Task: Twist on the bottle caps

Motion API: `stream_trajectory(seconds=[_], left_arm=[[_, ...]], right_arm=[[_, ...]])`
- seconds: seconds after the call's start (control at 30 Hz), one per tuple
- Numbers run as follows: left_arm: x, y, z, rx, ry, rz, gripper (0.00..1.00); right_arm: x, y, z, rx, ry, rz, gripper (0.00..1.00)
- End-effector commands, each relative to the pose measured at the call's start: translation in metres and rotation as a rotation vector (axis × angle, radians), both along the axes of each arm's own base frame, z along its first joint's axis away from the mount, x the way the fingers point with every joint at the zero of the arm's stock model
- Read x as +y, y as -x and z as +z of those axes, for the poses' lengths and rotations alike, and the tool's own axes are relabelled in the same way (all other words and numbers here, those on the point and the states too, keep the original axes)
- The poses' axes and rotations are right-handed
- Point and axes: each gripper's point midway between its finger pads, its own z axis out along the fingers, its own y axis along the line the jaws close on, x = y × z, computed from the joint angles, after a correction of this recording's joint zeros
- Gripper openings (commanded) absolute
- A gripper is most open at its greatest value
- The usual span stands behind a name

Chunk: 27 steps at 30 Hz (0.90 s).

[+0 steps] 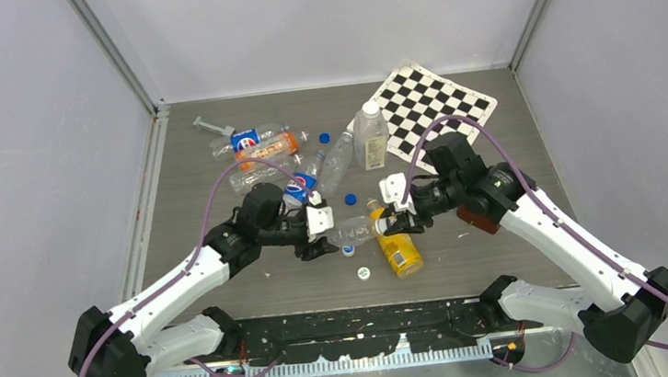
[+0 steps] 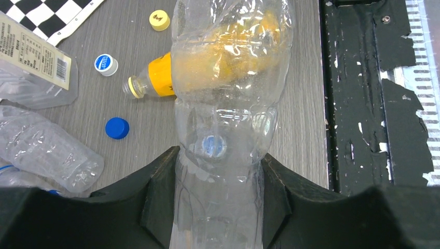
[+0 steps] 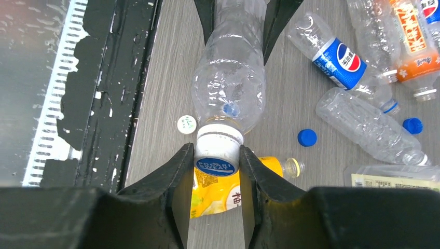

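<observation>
My left gripper is shut on the body of a slim clear bottle, which it holds lying level above the table, neck toward the right arm. On that bottle's neck sits a white cap with a blue top. My right gripper is shut on this cap, with a finger pressed to each side. In the top view the left gripper and the right gripper face each other across the bottle. Loose caps lie on the table: a blue one, a blue-and-white one and a yellow one.
A yellow bottle lies right under the held bottle. A white cap lies near the front. Behind are a squarish labelled bottle, a slim clear bottle, Pepsi bottles and a checkerboard. A black rail lines the near edge.
</observation>
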Motion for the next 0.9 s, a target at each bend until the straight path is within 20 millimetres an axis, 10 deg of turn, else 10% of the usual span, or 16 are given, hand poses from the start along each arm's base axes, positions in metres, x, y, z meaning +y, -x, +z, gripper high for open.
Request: stream_trajectory(seconds=[0.0,0.53,0.73,0.87], left_arm=[[-0.007,-0.008,0.029,-0.083,0.078,-0.005,0.00],[0.001,-0.045,0.055,-0.383,0.156,0.218,0.00],[0.008,-0.051,0.061,-0.486,0.156,0.285,0.00],[0.010,-0.054,0.059,-0.482,0.140,0.303,0.00]], right_arm=[[0.009,-0.005,0.016,0.067,-0.034,-0.054,0.09],[0.029,-0.081,0.014,1.123,-0.342,-1.226,0.01],[0.033,-0.087,0.018,1.239,-0.415,-1.289,0.01],[0.030,-0.086,0.037,0.992,-0.378,-1.126,0.47]])
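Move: Some 2 cm to the left of the right hand, level in reach and about 1 cm lower, is the neck of the held bottle, already under the white cap in that hand's fingers. The neck is roughly 10 cm right of the left hand and 4 cm above it. About 18 cm below the right hand, the yellow bottle lies 4 cm to its right, the blue-and-white cap 8 cm left and 1 cm ahead, and the blue cap 6 cm left and 13 cm ahead. Twisting the pinched white cap in the screwing-on direction, the right hand rolls about 95 degrees around its finger line, clockwise seen from behind the cap towards the bottle. The left hand keeps its grip on the bottle body and turns some 25 degrees roughly the opposite way, while both hands travel together 5 to 6 cm forward and about 3 cm left. ##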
